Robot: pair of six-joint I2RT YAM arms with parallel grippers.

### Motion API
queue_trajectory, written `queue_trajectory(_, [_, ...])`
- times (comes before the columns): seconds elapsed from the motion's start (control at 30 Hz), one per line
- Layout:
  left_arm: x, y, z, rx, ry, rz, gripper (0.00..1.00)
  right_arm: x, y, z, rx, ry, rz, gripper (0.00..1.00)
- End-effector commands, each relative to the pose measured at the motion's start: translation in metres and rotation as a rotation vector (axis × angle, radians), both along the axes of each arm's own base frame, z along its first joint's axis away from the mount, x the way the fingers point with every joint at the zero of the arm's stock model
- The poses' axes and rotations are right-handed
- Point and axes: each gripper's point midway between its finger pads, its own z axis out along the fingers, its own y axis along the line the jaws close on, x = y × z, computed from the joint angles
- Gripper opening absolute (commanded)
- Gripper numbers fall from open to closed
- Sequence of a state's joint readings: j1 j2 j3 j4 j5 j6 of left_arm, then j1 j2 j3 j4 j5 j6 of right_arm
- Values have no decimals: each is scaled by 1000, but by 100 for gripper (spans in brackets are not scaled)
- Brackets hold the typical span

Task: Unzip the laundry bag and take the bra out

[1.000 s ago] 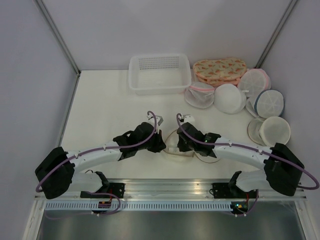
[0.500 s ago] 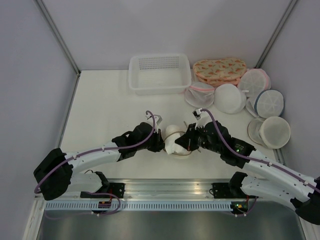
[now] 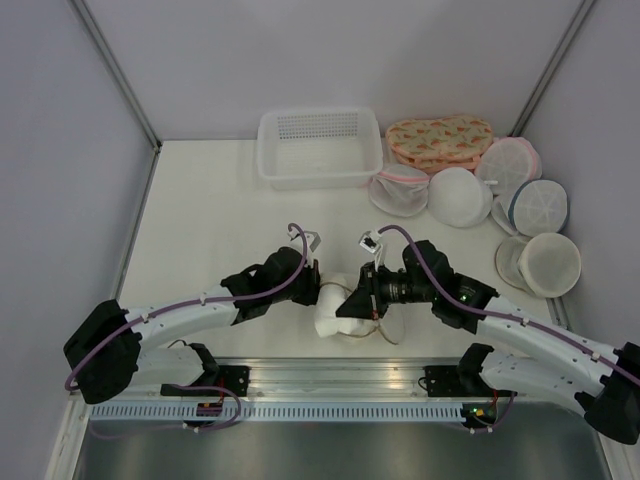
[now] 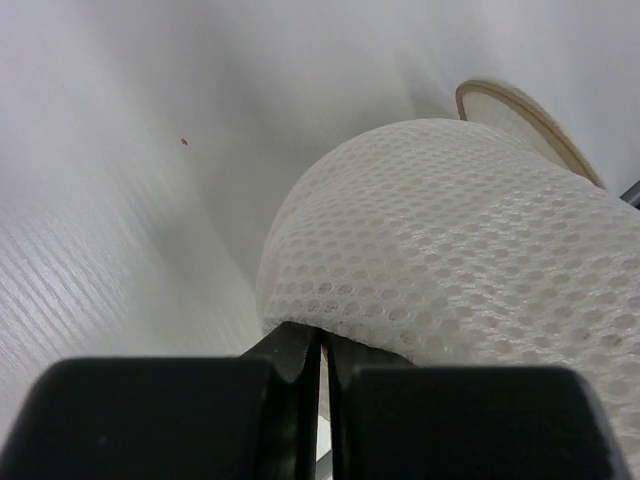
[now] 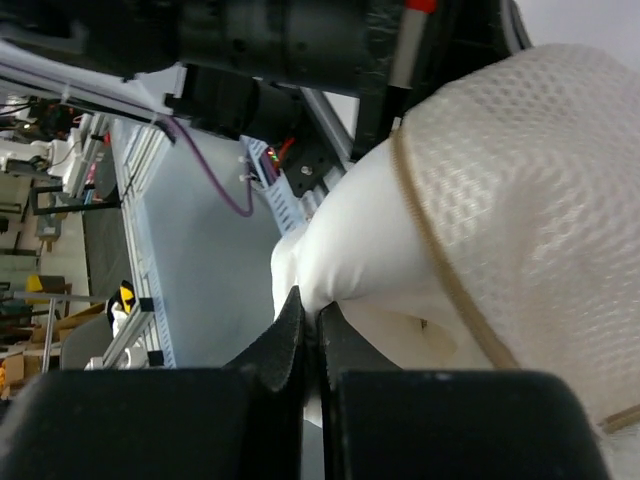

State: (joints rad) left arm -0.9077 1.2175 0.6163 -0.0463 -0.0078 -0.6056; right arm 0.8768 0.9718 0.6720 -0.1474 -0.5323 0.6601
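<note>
The laundry bag (image 4: 450, 230) is a cream mesh pouch with a tan rim, bunched up near the table's front edge between both arms (image 3: 336, 292). My left gripper (image 4: 323, 340) is shut on the mesh at the pouch's lower edge, on its left side in the top view (image 3: 317, 292). The bra (image 5: 370, 240), smooth white fabric, bulges out of the pouch's tan-edged opening (image 5: 530, 180). My right gripper (image 5: 312, 315) is shut on a fold of that fabric, just right of the bundle (image 3: 348, 308). The zip pull is hidden.
A white perforated basket (image 3: 320, 150) stands at the back. To its right are a floral orange pouch (image 3: 438, 140) and several white dome pouches (image 3: 460, 197), one near the right arm (image 3: 550, 262). Grey walls close in both sides.
The flat pouch has been lifted and bunched into a white bundle. My right gripper drew back toward the near edge with white fabric in it. The left gripper has stayed on the mesh.
</note>
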Motion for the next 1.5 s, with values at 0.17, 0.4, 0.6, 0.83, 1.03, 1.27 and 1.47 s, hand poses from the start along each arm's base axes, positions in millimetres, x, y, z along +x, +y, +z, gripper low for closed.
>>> queue_trajectory(0.17, [5,0,6,-30,-18,45,2,-27,-19,129,458,-333,58,0])
queue_trajectory(0.4, [4,0,6,-33,-14,45,2,10,-21,129,448,-321,-163,1])
queue_trajectory(0.6, [3,1,5,-38,-11,47,2,67,-51,131,415,-374,-543,0])
queue_trajectory(0.83, [-1,8,4,-31,-10,54,2,121,-76,154,274,-496,-822,0])
queue_trajectory(1.03, [-3,16,4,-20,-13,68,2,176,-63,165,62,-598,-917,0])
queue_trajectory(1.27, [-7,24,6,-16,-14,81,2,271,-55,172,-70,-631,-1031,0])
queue_trajectory(1.47, [-8,32,11,-22,-34,96,2,367,-39,158,-148,-607,-1042,0])
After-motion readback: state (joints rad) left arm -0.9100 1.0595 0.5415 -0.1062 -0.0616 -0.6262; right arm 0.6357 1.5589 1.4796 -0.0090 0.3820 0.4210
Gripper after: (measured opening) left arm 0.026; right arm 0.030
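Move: The right hand already holds the bra, still partly in the laundry bag; the white basket lies about 62 cm ahead of it, 11 cm left and 13 cm lower. The bag's middle is 7 cm ahead and 12 cm below, level sideways; a pink-trimmed bag sits 53 cm ahead, 15 cm right, 16 cm below. From the left hand, pinching the bag's rim, the basket is 56 cm straight ahead, 3 cm lower. The right hand keeps its pinch on the bra and first lifts about 13 cm almost straight up off the laundry bag, then sweeps some 35 cm forward towards the white basket, rising a little more while its fingers swing clockwise by about 60 degrees from pointing left to pointing forward. The left hand keeps its fingers shut on the bag's zip edge near the table as a hold against the pull, easing only 2 to 3 cm to its left and slightly back late on. ##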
